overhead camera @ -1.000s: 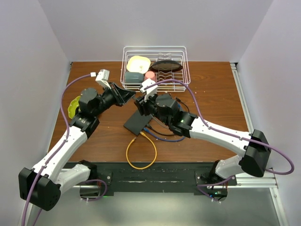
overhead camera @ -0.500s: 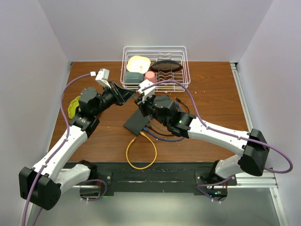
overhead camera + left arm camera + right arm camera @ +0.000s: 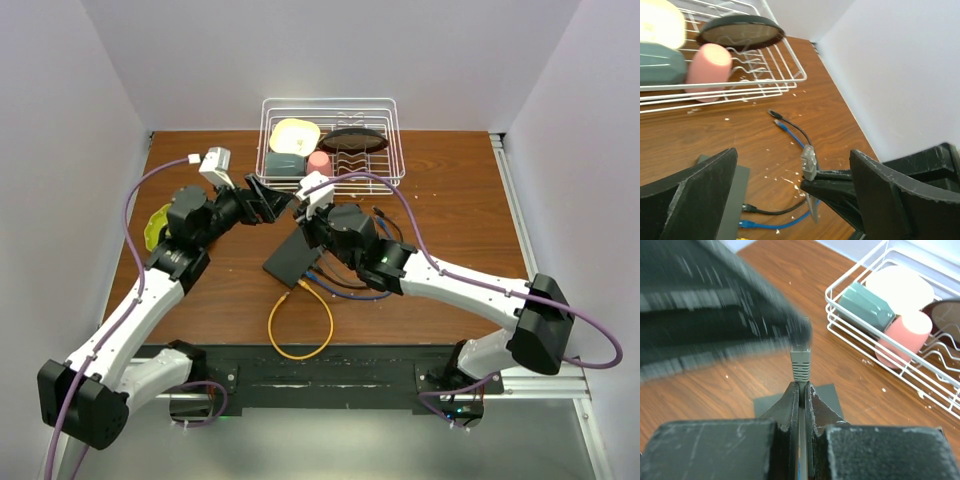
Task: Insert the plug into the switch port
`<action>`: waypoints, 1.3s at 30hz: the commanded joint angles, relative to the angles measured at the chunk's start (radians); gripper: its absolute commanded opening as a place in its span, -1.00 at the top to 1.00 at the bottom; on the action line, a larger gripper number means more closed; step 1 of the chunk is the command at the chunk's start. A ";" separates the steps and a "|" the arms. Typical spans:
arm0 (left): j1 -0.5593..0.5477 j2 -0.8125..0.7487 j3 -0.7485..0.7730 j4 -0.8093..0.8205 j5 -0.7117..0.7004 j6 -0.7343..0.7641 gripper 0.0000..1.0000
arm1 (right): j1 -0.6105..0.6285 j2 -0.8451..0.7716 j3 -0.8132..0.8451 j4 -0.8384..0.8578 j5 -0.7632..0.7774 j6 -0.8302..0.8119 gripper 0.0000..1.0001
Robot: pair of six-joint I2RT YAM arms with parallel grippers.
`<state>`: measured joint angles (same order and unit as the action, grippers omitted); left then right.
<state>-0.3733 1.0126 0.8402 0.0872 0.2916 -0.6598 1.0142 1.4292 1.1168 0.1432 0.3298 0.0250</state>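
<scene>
The grey plug [image 3: 801, 362] sticks out of my right gripper [image 3: 801, 385], which is shut on the cable just behind it. In the left wrist view the plug [image 3: 809, 162] stands upright between the wide-apart fingers of my left gripper [image 3: 794, 152], which is open and not touching it. Both grippers meet above the table's middle, the left gripper [image 3: 283, 205] beside the right gripper [image 3: 301, 222]. The flat dark grey switch [image 3: 290, 258] lies just below them. Its port edge [image 3: 741, 212] holds black and blue cables; I cannot tell which switch port is free.
A white wire rack [image 3: 392, 150] at the back holds a yellow dish, a teal cup, a pink cup and a dark plate. A yellow cable loop [image 3: 300, 325] lies near the front edge. Black and blue cables [image 3: 350, 288] trail right of the switch. A yellow-green object [image 3: 158, 225] sits left.
My right gripper shut on the cable behind the plug. My left gripper, shut before, has opened wide and let the plug go.
</scene>
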 commanded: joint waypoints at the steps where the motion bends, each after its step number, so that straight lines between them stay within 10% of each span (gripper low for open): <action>1: 0.002 -0.072 -0.007 0.008 -0.160 0.009 -1.00 | -0.002 -0.059 -0.031 0.015 0.044 -0.020 1.00; 16: 0.002 -0.148 -0.142 0.095 -0.335 0.081 -1.00 | -0.005 -0.133 -0.155 -0.017 0.121 -0.063 1.00; 39: 0.028 0.480 0.050 -0.020 -0.079 0.215 -1.00 | -0.190 -0.087 -0.265 -0.212 -0.124 -0.008 1.00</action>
<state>-0.3542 1.4319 0.8494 0.0208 0.1402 -0.4599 0.8284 1.3155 0.8482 0.0166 0.2634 0.0105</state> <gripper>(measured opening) 0.997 0.027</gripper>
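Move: The switch lies almost straight below both hands: about 1 cm ahead, 4 cm to the right and 29 cm below the left hand, and some 3 cm ahead, level sideways and 26 cm below the right hand, which already holds the grey plug. From the right hand, the seated black plug is about 5 cm right, level fore and aft; the seated blue one 4 cm right and 2 cm back; the seated yellow one 1 cm right and 4 cm back. The left hand, fingers already wide open around the grey plug's end, first draws off about 5 cm to its left while turning slightly counter-clockwise, then sinks some 18 cm towards the switch, edging forward and partly back to the right as its fingertips tip down and stay wide open. The right hand keeps the grey plug pinched and carries it away from the left hand, about 10 cm to the right and as far down, to above the table on the cable side of the switch, its fingers tipping down by some 15 degrees. ##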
